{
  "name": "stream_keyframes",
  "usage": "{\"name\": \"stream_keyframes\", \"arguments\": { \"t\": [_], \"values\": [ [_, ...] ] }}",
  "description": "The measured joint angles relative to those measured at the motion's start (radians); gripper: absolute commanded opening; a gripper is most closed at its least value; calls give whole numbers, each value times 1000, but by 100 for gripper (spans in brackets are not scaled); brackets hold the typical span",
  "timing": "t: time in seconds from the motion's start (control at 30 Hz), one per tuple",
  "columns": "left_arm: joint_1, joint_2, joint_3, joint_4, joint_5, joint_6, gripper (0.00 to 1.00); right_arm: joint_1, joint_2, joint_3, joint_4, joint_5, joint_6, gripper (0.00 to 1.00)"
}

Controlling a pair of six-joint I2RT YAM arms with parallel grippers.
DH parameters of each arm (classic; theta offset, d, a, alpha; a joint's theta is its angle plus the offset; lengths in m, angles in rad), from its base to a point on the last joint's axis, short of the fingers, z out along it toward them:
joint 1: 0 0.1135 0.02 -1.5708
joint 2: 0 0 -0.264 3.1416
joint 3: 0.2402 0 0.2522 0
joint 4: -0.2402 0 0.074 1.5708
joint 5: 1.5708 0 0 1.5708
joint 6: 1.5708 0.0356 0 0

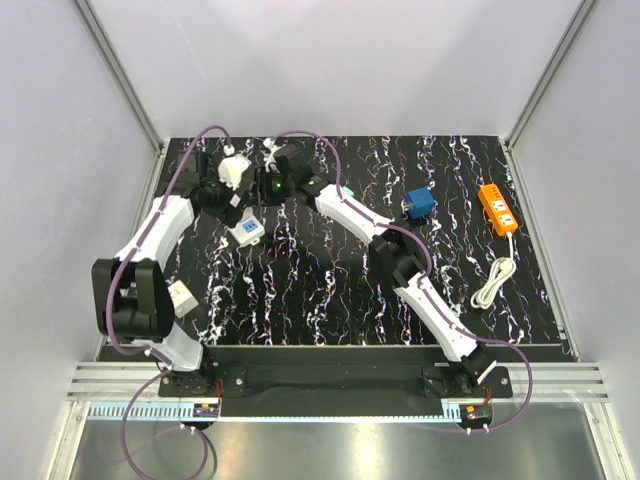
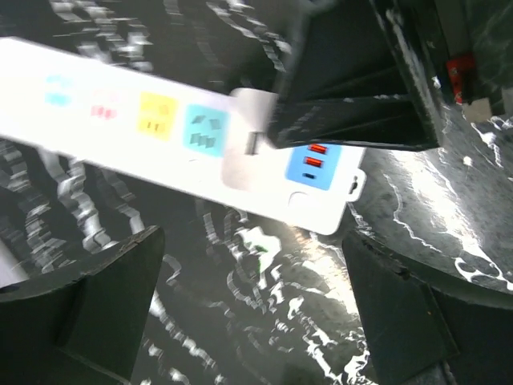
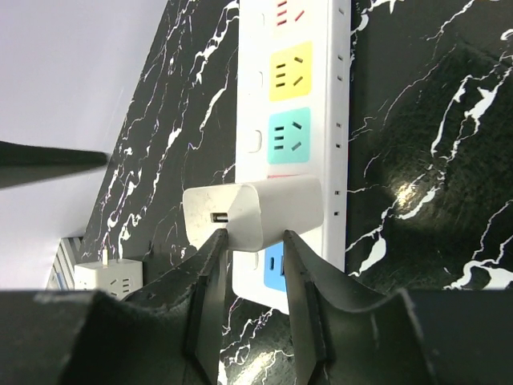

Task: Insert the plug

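A long white power strip [image 3: 300,72] with coloured sockets lies on the black marbled table at the back left. The plug [image 3: 264,208], a white charger cube with a USB port, stands on the strip between the green and blue sockets. My right gripper [image 3: 252,241] is shut on the plug's near edge, with both fingertips touching it. In the left wrist view the strip [image 2: 136,120] runs across the top, and the right gripper's dark fingers [image 2: 353,88] cover the plug [image 2: 244,152]. My left gripper [image 2: 252,273] is wide open over bare table beside the strip's blue end. From above, the left gripper [image 1: 222,185] and right gripper [image 1: 270,180] meet there.
A white adapter cube [image 1: 182,297] sits near the left arm, and the white strip's blue end shows in front of the grippers. A blue box [image 1: 420,203], an orange power strip [image 1: 497,208] and its coiled white cable [image 1: 492,283] lie at the right. Walls enclose three sides.
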Motion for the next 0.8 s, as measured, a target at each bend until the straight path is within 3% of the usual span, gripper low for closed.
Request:
{"name": "stream_keyframes", "arguments": {
  "t": [0.17,0.3,0.5,0.53,0.6,0.67,0.7,0.73,0.8],
  "values": [
    [-1,-121,-60,79,-133,-85,99,9,2,3,-1,14,-10,38],
    [-1,-209,-127,204,-343,-275,99,13,2,3,-1,26,-23,39],
    [47,-117,119,117,-371,-468,97,15,2,5,-2,41,-40,40],
    [53,-103,142,117,-357,-485,85,15,2,7,-5,41,-42,40],
    [66,-95,147,105,-314,-524,34,16,2,11,-12,42,-47,40],
    [72,-85,146,76,-261,-551,20,16,2,14,-16,42,-53,40],
    [72,-77,146,64,-235,-563,6,16,2,15,-17,42,-55,40],
    [72,-68,146,57,-213,-576,1,16,2,15,-17,41,-56,41],
    [72,-43,146,44,-169,-596,0,16,2,15,-17,41,-59,41]
  ]
}}
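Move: The plug sits in the power strip, roughly 7 cm below the wide-open left hand, 2 cm to its right and 1 cm farther out. The strip's middle is some 4 cm farther out and 3 cm left of the plug, and its blue USB end about 4 cm nearer the base and 1 cm right of the plug. The right fingertips are on the plug, whose middle lies about 2 cm to the left of that hand, level fore and aft and 1 cm below. Already clear of the plug, the left hand climbs away from it by about 11 cm while swinging left and then a little forward, its wrist turning some 35 degrees counter-clockwise, and near the top its open fingers begin to shut on nothing. With the fingers closing fully it then turns back to the right and sinks about 3 cm, ending high to the plug's left and over the cord half of the strip, while the right hand stays put with its fingertips still on the plug. ##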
